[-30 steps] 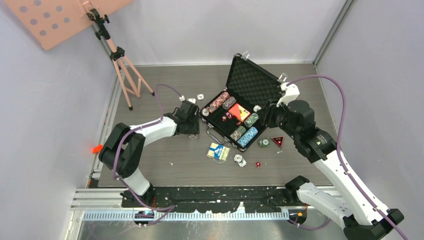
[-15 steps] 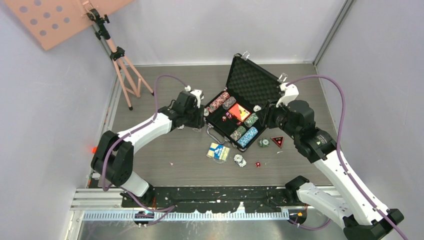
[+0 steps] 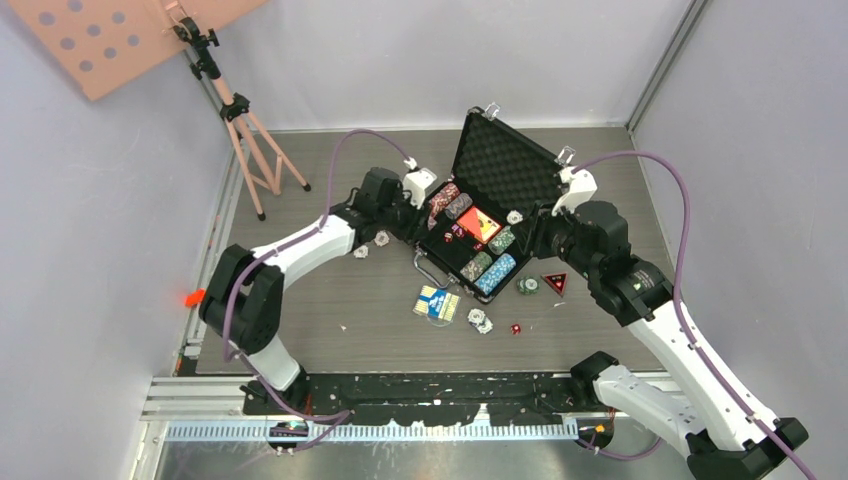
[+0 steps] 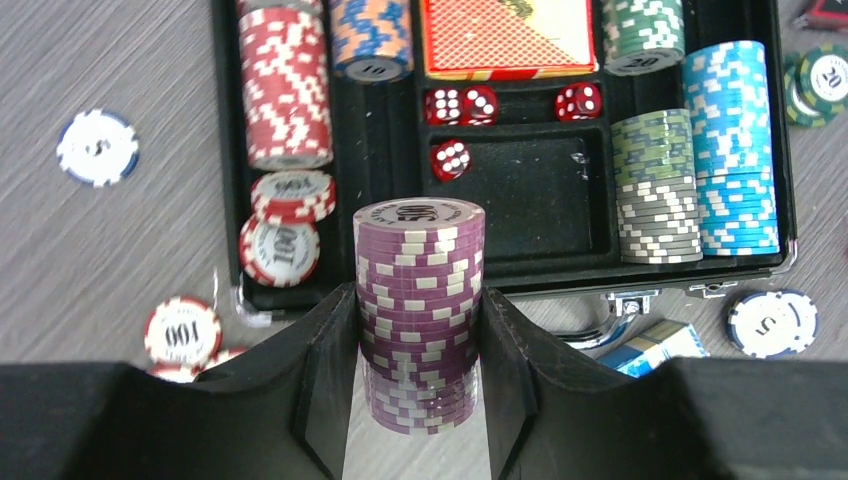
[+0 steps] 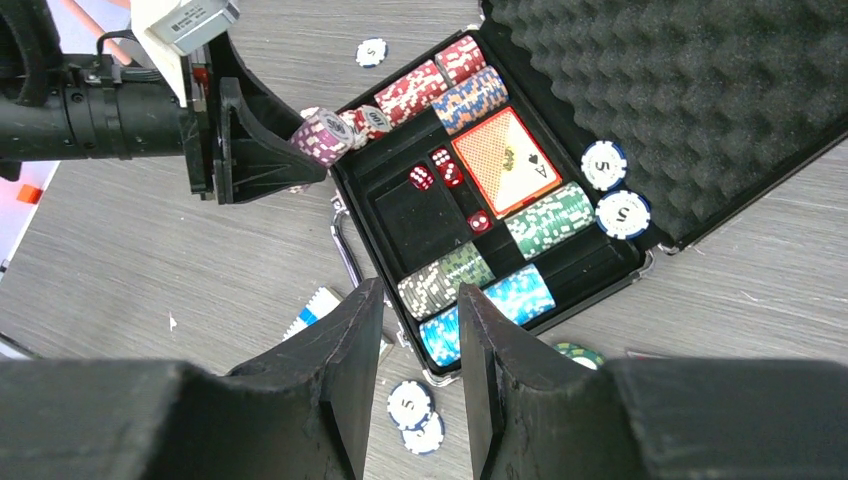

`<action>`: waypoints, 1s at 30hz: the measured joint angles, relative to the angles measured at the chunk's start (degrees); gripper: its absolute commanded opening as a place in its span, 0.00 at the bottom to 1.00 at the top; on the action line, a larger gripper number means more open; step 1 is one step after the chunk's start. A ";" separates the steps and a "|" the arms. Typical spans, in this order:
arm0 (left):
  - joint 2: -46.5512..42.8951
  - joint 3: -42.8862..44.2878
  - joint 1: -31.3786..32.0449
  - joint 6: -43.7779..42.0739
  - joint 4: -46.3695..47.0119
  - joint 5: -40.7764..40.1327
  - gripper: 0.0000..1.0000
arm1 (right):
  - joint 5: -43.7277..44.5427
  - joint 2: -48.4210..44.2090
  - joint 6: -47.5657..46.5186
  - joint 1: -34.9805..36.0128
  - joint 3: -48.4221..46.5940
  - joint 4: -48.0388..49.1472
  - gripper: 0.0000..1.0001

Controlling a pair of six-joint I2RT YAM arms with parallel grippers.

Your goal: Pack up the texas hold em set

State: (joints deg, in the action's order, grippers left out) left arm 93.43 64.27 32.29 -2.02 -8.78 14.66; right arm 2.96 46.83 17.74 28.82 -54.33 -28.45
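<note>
The black briefcase (image 3: 505, 165) lies open, its foam lid (image 5: 680, 110) raised. Its tray holds red chips (image 4: 285, 85), green chips (image 4: 645, 30), a blue row (image 4: 738, 150), a red card deck (image 4: 510, 35) and red dice (image 4: 462, 105). My left gripper (image 4: 420, 330) is shut on a tall stack of purple chips (image 4: 420, 270), hovering at the case's left front corner (image 3: 415, 205). My right gripper (image 5: 420, 330) stands open with nothing in it, above the case's near right edge (image 3: 540, 235). A blue deck (image 3: 437, 302) lies on the table in front of the case.
Loose chips lie left of the case (image 4: 97, 147) (image 4: 182, 330), by its front (image 3: 480, 320) and at its right (image 3: 527, 286). A red die (image 3: 516, 328) and a dark triangular piece (image 3: 555, 282) sit on the table. The pink tripod (image 3: 245, 130) stands at the back left.
My left arm has swung away from the table left of the case, up and rightward to the case's corner, carrying the purple stack. The right arm has held still.
</note>
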 measured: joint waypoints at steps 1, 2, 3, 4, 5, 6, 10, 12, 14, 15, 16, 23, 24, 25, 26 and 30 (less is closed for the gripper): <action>0.79 0.17 0.00 -1.05 0.55 0.96 0.00 | 0.17 -0.09 0.07 0.00 0.00 -0.28 0.40; 1.70 0.35 0.00 -2.19 1.49 1.97 0.00 | 0.46 -0.24 0.11 0.00 0.02 -0.48 0.40; 2.60 0.50 0.02 -3.15 2.49 2.78 0.00 | 0.81 -0.50 0.20 0.00 0.00 -0.63 0.40; 3.50 0.81 0.04 -3.98 3.08 3.41 0.00 | 1.20 -0.94 0.24 0.00 0.02 -0.70 0.40; 4.44 1.29 0.13 -4.66 3.43 3.85 0.00 | 1.60 -1.51 0.26 0.00 0.00 -0.72 0.40; 5.38 1.84 0.20 -5.14 3.82 4.24 0.00 | 2.01 -2.21 0.31 0.00 0.02 -0.72 0.40; 8.98 4.94 0.24 -6.34 4.31 4.90 0.00 | 3.41 -4.94 0.46 0.00 0.02 -0.72 0.40; 10.49 6.60 0.28 -6.62 4.33 4.90 0.00 | 4.00 -5.90 0.46 0.00 0.02 -0.74 0.40; 11.61 7.72 0.33 -7.02 4.63 4.66 0.01 | 4.55 -6.40 0.46 0.00 0.13 -0.72 0.40; 12.13 8.26 0.35 -7.15 4.72 4.33 0.01 | 4.81 -6.51 0.44 0.00 0.31 -0.72 0.40; 12.59 8.74 0.37 -7.23 4.74 3.98 0.01 | 5.05 -6.73 0.46 0.00 0.52 -0.74 0.40; 16.98 12.26 0.59 -7.54 4.79 1.33 0.10 | 6.03 -6.71 0.44 0.00 1.53 -0.79 0.40; 17.57 12.63 0.59 -7.52 4.55 1.22 0.15 | 6.05 -6.69 0.44 0.00 1.70 -0.79 0.40; 18.14 13.14 0.61 -7.52 4.26 1.14 0.20 | 6.16 -6.69 0.44 0.00 1.86 -0.79 0.40; 18.60 13.60 0.66 -7.52 3.96 1.09 0.25 | 6.23 -6.69 0.44 0.00 1.92 -0.83 0.40; 20.24 15.32 0.87 -7.50 2.82 0.09 0.51 | 6.60 -6.71 0.44 0.00 1.95 -0.83 0.40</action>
State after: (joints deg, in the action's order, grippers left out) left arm 113.67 79.59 33.17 -9.52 -5.96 14.74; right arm 9.56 40.12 18.17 28.82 -52.38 -29.28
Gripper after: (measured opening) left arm 0.444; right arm 0.399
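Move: The purple chip stack already held by the left hand is bound for the empty slot in the case, about 5 cm ahead, 3 cm right and 7 cm below that hand. The orange stack lies some 11 cm ahead and 8 cm right, the long red stack 12 cm ahead and 3 cm right, the dice 4 cm ahead and 7 cm right, all about 7 cm down. From the right hand the slot is roughly 15 cm ahead, 23 cm left and 21 cm below. The purple stack, kept pinched between the left fingertips, is carried over the case's front corner: first to the right and slightly down, then mostly forward about 6 cm, finally sinking towards the empty slot, some 5 cm lower in all. The wrist turns slightly clockwise early on. The empty right hand backs off about 3 cm to its right, rising, then settling partway back. ##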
